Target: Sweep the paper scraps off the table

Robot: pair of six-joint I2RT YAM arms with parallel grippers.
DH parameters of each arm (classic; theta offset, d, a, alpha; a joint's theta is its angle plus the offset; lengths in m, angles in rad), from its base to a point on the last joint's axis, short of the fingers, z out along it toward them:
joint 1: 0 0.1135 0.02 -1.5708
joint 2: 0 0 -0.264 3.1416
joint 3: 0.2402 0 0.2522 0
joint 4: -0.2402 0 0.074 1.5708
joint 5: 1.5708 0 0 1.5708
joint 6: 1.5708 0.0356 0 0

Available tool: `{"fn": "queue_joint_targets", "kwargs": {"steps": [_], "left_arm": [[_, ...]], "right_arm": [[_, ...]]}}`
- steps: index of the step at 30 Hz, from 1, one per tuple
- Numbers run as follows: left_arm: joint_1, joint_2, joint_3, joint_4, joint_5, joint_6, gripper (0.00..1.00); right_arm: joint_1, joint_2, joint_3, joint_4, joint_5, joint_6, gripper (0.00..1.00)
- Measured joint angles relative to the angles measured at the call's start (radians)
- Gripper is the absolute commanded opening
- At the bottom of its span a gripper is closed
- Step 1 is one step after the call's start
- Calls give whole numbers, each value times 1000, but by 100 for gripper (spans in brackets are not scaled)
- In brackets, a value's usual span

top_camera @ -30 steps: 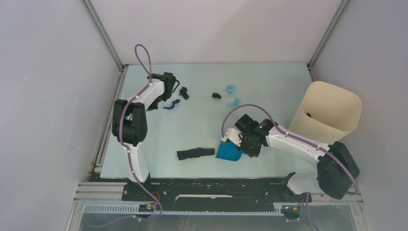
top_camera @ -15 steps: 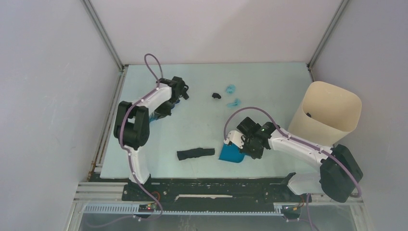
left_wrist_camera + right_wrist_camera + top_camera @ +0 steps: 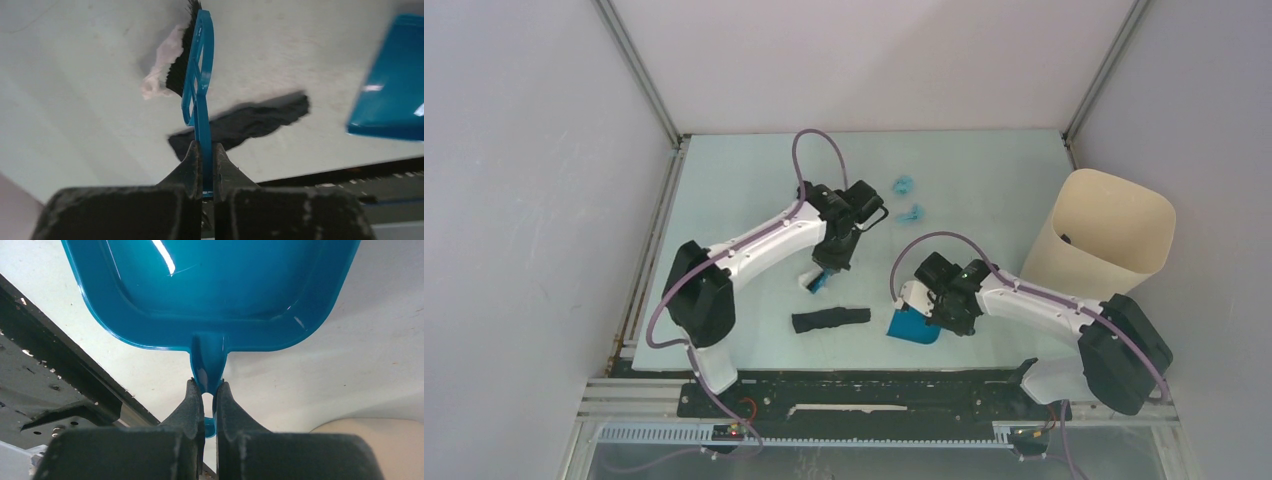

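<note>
My left gripper (image 3: 828,262) is shut on the handle of the blue hand brush (image 3: 817,283) at mid-table. In the left wrist view the brush (image 3: 199,70) points away from my gripper (image 3: 205,150), with its bristles against a white paper scrap (image 3: 160,72). A long black paper strip (image 3: 829,319) lies just in front of it and also shows in the left wrist view (image 3: 250,120). Two light blue scraps (image 3: 903,184) (image 3: 912,212) lie farther back. My right gripper (image 3: 930,306) is shut on the handle of the blue dustpan (image 3: 913,327), which is empty in the right wrist view (image 3: 210,285) ahead of my gripper (image 3: 206,387).
The tall beige bin (image 3: 1104,235) stands at the right edge of the pale green table (image 3: 984,170), with a dark scrap inside it. The black and grey frame rail (image 3: 864,385) runs along the near edge, close to the dustpan (image 3: 392,85).
My left arm has swung from the far left to mid-table with the brush. The small black and dark blue scraps seen earlier no longer show. The dustpan has shifted slightly right.
</note>
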Motion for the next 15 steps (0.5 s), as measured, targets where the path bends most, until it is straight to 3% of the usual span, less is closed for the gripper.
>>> {"fn": "queue_joint_targets", "kwargs": {"steps": [8, 15], "left_arm": [[-17, -132, 37, 18, 173, -10, 0], [-16, -291, 37, -57, 87, -16, 0]], "right_arm": [[9, 12, 0, 1, 11, 3, 0], [16, 25, 0, 3, 29, 3, 0]]}}
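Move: The white scrap lies against the brush bristles, about 3 cm ahead of the left hand, 5 cm to its left and some 11 cm below. The dark strip is about 6 cm back and 1 cm left of that hand; the dustpan lies roughly 15 cm to its right and 7 cm back. From the right hand, the white scrap is about 12 cm ahead, 27 cm to the left and 4 cm below. The white scrap gets the tail of a rightward sweep towards the dustpan: the left hand, still gripping the brush, carries on about 3 cm right, already rising and tilting some 15 degrees so the bristles swing right. It then lifts the brush clear, nearly 10 cm up in all, drawing slightly back towards the base and drifting left again to where it began sideways. ##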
